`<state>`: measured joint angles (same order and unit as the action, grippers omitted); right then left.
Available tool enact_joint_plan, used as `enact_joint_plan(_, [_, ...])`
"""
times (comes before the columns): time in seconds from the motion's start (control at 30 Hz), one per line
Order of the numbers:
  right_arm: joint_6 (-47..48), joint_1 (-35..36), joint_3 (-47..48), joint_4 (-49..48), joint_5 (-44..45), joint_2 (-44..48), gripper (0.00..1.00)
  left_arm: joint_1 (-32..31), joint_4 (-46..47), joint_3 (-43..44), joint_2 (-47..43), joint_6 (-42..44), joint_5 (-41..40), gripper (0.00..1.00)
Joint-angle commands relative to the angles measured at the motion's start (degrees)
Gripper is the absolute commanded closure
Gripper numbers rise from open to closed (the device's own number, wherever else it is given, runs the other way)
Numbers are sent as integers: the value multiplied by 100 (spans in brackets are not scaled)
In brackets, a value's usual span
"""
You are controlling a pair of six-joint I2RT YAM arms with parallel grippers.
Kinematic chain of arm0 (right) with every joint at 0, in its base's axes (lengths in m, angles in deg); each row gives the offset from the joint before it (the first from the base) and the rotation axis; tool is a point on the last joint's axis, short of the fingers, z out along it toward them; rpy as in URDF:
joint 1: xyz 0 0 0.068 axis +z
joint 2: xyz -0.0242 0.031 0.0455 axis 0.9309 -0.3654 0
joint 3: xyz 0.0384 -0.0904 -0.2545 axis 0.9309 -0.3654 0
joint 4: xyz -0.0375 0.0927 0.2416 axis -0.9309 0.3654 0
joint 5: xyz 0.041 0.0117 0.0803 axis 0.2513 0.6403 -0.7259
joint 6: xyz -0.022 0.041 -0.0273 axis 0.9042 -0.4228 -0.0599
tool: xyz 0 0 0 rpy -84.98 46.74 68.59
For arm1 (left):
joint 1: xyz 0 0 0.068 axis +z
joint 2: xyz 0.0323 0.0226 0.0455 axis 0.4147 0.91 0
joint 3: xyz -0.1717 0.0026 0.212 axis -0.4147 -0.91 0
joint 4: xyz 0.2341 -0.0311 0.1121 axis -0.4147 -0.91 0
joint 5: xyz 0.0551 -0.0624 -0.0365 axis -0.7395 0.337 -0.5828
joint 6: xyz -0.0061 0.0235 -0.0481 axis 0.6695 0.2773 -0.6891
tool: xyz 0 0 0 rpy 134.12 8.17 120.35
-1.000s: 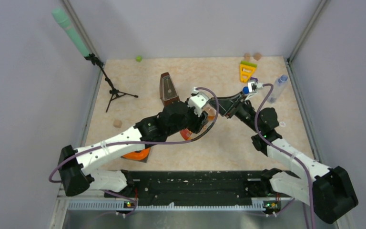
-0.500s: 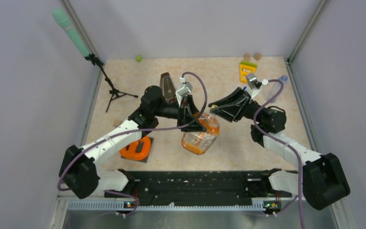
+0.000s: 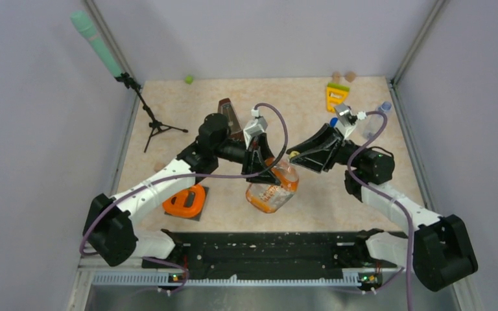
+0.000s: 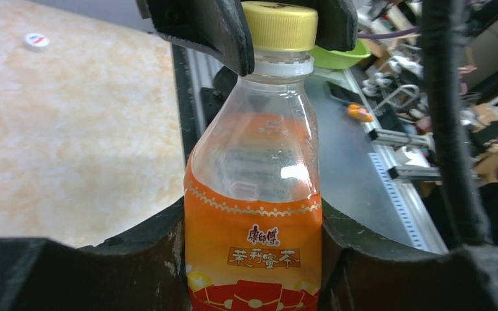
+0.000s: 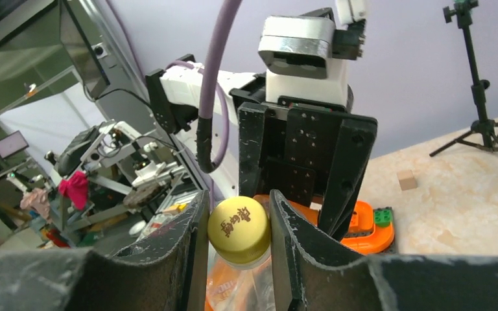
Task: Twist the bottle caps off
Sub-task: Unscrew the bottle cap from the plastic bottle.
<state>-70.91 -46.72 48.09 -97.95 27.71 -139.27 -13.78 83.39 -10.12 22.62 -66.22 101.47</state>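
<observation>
My left gripper (image 4: 253,233) is shut on the orange label of the squat orange-tinted bottle (image 4: 253,194), held off the table and tilted near the centre (image 3: 271,191). The bottle's yellow cap (image 5: 238,234) sits on its neck, with my right gripper (image 5: 238,210) shut on it from both sides. In the left wrist view the cap (image 4: 279,26) shows between the right fingers (image 4: 207,29). A blue cap (image 3: 333,121) lies on the table behind the right arm. A white cap (image 4: 37,41) lies apart on the tabletop. A slim clear bottle (image 3: 371,123) lies at the far right.
A brown metronome (image 3: 228,115) stands behind the left wrist. An orange piece on a black base (image 3: 185,201) lies under the left forearm. A microphone tripod (image 3: 155,126) stands at the far left. A yellow toy (image 3: 336,97), tan discs (image 3: 343,76) and a green ball (image 3: 188,80) line the back.
The left arm has swung its elbow back and turned, bringing the orange bottle out toward the near side. The right arm has followed, staying at the bottle's neck.
</observation>
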Motion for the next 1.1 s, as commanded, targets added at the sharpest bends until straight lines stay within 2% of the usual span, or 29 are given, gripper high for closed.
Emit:
enact_joint_plan(0.0, [27, -357, 43, -256, 963, 792, 100, 264, -2307, 208, -258, 1833, -417, 100])
enact_joint_plan(0.07, [184, -365, -96, 213, 1543, 1042, 100, 248, -2429, 151, -270, 1899, -811, 100])
enact_joint_plan(0.13, [528, -362, -19, 1535, 1957, 1357, 100, 251, -2447, 96, -271, 1942, -1064, 100])
enact_joint_plan(0.17, [736, -326, 14, 1788, 1952, 1516, 100, 247, -2447, 77, -287, 1957, -1116, 100])
enact_joint_plan(0.27, [1112, -284, -123, 1781, 1963, 1861, 100, 249, -2058, -33, -322, 1771, -1053, 100])
enact_joint_plan(0.4, [1597, -238, -156, 2769, 2346, 2094, 100, 239, -2048, 89, -181, 1736, -879, 100])
enact_joint_plan(0.5, [1470, -223, -170, 2310, 1946, 1779, 100, 193, -2069, 159, -189, 1723, -897, 100])
enact_joint_plan(0.53, [1387, -224, -156, 2337, 1911, 1698, 84, 167, -2055, 158, -226, 1694, -986, 100])
enact_joint_plan(0.63, [1481, -182, -192, 2580, 2125, 1665, 52, 75, -2004, 144, -347, 1634, -1445, 100])
enact_joint_plan(0.73, [2005, -35, -2, 3362, 2336, 1747, 33, -145, -2157, 209, -496, 1641, -2496, 100])
enact_joint_plan(0.93, [3412, 680, 643, 5444, 3569, 1807, 31, -822, -2399, 382, -655, 1749, -4311, 100])
enact_joint_plan(1.0, [3494, 758, 705, 5969, 4115, 1790, 31, -1097, -2415, 408, -722, 1754, -5150, 100])
enact_joint_plan(1.07, [3457, 761, 724, 6228, 4274, 1723, 31, -1317, -2348, 379, -763, 1721, -5787, 100])
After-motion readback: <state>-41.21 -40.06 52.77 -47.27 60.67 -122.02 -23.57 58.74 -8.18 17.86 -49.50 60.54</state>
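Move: Between the right fingertips, level with them, is the yellow bottle cap, still on the plastic bottle gripped in the left hand; from the left hand that cap lies about 5 cm to the right, 1 cm ahead and 7 cm higher. From the right hand, the blue-capped bottle stands roughly 31 cm ahead, 18 cm to the right and 33 cm lower. The orange toy lies about 12 cm ahead of the left hand, 30 cm left and 35 cm below. Keeping its pinch on the yellow cap at first, the right hand eases forward and slightly down while turning clockwise, the left hand carrying the plastic bottle along with it. Then the right fingers open wide, let go of the cap and draw off forward and a little up, about 6 cm forward in all. The left keeps its grip, lowering the bottle about 5 cm and forward 4, turning counter-clockwise. ##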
